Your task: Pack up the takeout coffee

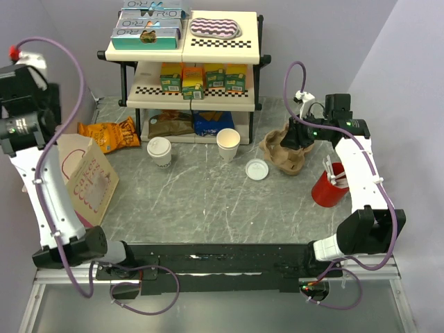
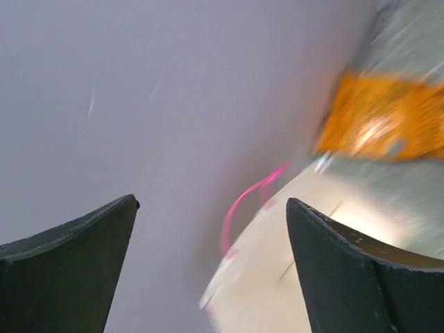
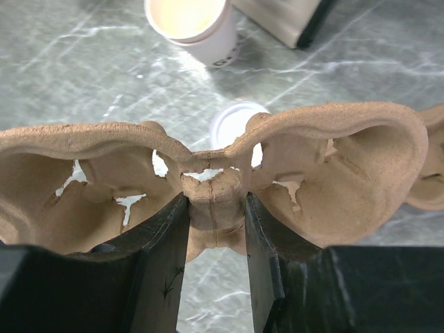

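The takeout coffee (image 1: pixel 159 151), a cream cup with a white lid, stands on the table in front of the shelf, with no gripper near it. My right gripper (image 3: pixel 215 201) is shut on the centre post of a brown pulp cup carrier (image 3: pixel 333 173), which shows at the right of the top view as the carrier (image 1: pixel 281 154). My left gripper (image 2: pixel 211 202) is open and holds nothing. It is raised at the far left, above a paper bag (image 1: pixel 87 180) with pink print, and its view is blurred.
A lidless cream cup (image 1: pixel 228 144) and a loose white lid (image 1: pixel 257 169) lie between the coffee and the carrier. A red cup with straws (image 1: pixel 329 184) stands right of the carrier. An orange snack bag (image 1: pixel 109 134) lies left of the coffee. A stocked shelf (image 1: pixel 187 52) fills the back.
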Robot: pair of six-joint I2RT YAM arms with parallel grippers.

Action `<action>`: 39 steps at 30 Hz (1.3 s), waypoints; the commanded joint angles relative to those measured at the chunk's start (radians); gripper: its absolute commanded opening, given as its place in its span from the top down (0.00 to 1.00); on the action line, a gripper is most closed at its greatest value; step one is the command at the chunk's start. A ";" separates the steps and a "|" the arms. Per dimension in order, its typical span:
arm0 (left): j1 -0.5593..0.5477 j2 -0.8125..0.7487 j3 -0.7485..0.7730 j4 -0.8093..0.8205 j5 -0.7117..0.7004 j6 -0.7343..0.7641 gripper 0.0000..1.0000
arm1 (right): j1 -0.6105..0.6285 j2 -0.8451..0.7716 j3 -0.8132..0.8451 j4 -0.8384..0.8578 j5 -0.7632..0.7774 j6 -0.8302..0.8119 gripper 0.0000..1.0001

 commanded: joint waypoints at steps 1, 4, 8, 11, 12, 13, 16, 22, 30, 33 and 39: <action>0.145 0.023 0.039 -0.227 -0.046 0.004 0.08 | 0.005 0.009 0.057 -0.042 -0.094 0.038 1.00; 0.182 0.004 -0.044 -0.235 -0.052 0.016 0.12 | 0.011 0.022 0.060 -0.037 -0.107 0.045 1.00; 0.257 0.020 -0.126 -0.258 -0.002 0.036 0.18 | 0.050 0.025 0.060 -0.039 -0.116 0.032 1.00; 0.320 0.061 -0.118 -0.316 0.060 0.027 0.22 | 0.068 0.014 0.047 -0.042 -0.111 0.018 1.00; 0.342 0.072 -0.115 -0.330 0.090 0.018 0.23 | 0.071 0.009 0.034 -0.037 -0.110 0.016 1.00; 0.349 0.090 -0.113 -0.347 0.106 0.015 0.25 | 0.076 0.006 0.027 -0.033 -0.111 0.015 1.00; 0.382 0.115 -0.110 -0.359 0.158 0.010 0.28 | 0.082 -0.009 0.001 -0.021 -0.107 0.018 1.00; 0.392 0.162 -0.127 -0.398 0.265 -0.024 0.42 | 0.083 -0.035 -0.019 -0.024 -0.100 0.006 1.00; 0.394 0.178 -0.173 -0.372 0.273 -0.039 0.44 | 0.085 -0.041 -0.013 -0.040 -0.097 -0.007 1.00; 0.394 0.181 -0.184 -0.378 0.265 -0.037 0.50 | 0.085 -0.040 -0.009 -0.045 -0.096 -0.008 1.00; 0.394 0.179 -0.178 -0.393 0.259 -0.027 0.83 | 0.086 -0.044 0.001 -0.065 -0.090 -0.028 1.00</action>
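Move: The pink handle on the bag's wall side, the left hand's aim, hangs some 7 cm back, 6 cm left and 20 cm below it. The bag's middle lies about 7 cm back, 1 cm left and 31 cm down; the orange packet is roughly 25 cm ahead, 4 cm right, on the table. From the right hand, already holding the brown cup carrier, the loose lid sits about 7 cm ahead, 11 cm left and 25 cm below; the paper cups are 14 cm ahead, 25 cm left. The left fingers close from nearly wide open onto the pink handle where it meets the bag's rim, after the hand sinks about 19 cm while drawing back and left, the wrist tipping the fingers down and rolling its left side lower. The right hand keeps its pinch on the cup carrier, easing roughly 4 cm left and a little back towards the lid. ##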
